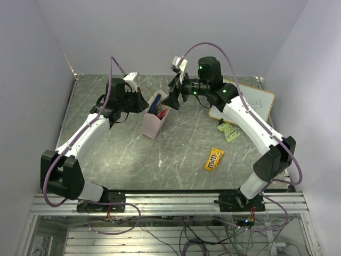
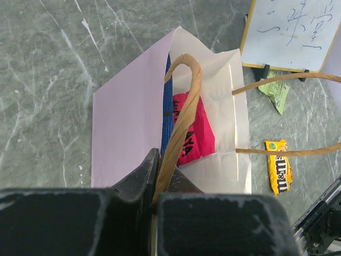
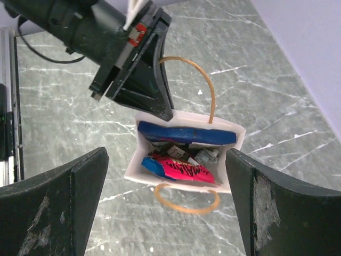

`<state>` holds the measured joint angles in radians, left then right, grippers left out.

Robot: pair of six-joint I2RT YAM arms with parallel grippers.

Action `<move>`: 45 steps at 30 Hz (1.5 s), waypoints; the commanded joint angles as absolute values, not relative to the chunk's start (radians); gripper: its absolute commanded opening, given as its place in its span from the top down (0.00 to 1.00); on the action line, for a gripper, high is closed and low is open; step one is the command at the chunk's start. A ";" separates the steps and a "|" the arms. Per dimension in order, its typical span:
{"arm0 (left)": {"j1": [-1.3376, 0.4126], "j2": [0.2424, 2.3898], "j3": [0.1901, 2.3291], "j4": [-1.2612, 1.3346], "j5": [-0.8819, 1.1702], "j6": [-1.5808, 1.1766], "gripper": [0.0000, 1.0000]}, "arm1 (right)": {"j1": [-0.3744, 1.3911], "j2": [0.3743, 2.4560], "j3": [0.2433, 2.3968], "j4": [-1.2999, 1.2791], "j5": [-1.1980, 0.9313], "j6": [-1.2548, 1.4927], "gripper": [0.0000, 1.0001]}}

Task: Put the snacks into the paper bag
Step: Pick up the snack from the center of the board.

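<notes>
The paper bag point(image 1: 154, 121) stands mid-table with its mouth up. My left gripper point(image 1: 144, 101) is shut on one thin handle point(image 2: 181, 106) of the paper bag point(image 2: 130, 122) at its rim. My right gripper point(image 1: 173, 98) hovers open just above the mouth, nothing between its fingers point(image 3: 69, 197). Inside the paper bag point(image 3: 237, 140) lie a dark blue chip bag point(image 3: 186, 134), a pink-red packet point(image 3: 184, 169) and a silver-grey one point(image 3: 208, 156). On the table to the right lie the yellow M&M's point(image 1: 214, 158) and a light green packet point(image 1: 229, 131).
A white scribbled board point(image 1: 250, 101) on a stand leans at the back right, just behind the green packet. The bag's other handle point(image 3: 186, 200) hangs over its right side. Grey walls close in the table on the left, back and right.
</notes>
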<state>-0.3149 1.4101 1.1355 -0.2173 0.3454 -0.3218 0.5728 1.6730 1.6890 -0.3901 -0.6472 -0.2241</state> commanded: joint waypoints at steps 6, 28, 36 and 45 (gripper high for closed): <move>-0.307 1.349 1.113 -0.136 0.348 -0.287 0.93 | 0.384 1.494 1.619 -0.608 -0.709 -0.340 0.08; -0.307 1.338 1.098 -0.114 0.363 -0.281 0.93 | -0.044 1.490 0.949 -0.532 -0.227 -0.490 0.10; -0.307 1.350 1.104 -0.113 0.366 -0.284 0.93 | 0.000 1.573 0.953 -0.398 -0.110 -0.417 0.26; -0.307 1.346 1.101 -0.112 0.364 -0.282 0.93 | 0.115 1.636 0.965 -0.341 0.021 -0.404 0.38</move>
<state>-0.3149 1.3762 1.0962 -0.1844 0.3447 -0.2871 0.0780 1.6211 0.9463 -0.3992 -0.0650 -0.4210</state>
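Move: The green snack lies about 31 cm to the right of the empty right hand, some 3 cm ahead and 32 cm below. The whiteboard's middle is 15 cm farther out than the snack and 7 cm right of it; the M&M's pack is about 13 cm nearer and 7 cm left of it. The paper bag's middle is roughly 5 cm ahead of the right hand, 6 cm left, 20 cm below. From the left hand, the green snack is about 40 cm to the right, level ahead, 22 cm below. From beside the bag's mouth the right hand lifts a touch, then sweeps about 33 cm right and plunges some 29 cm towards the green snack, drawing back slightly on the way and recovering that reach while the last centimetres come slowly. The wrist swings clockwise and tips over so the fingers go from pointing left to steeply down, the wide gap narrowing by about a third but staying open, as the left hand keeps its shut grip on the bag's edge. ##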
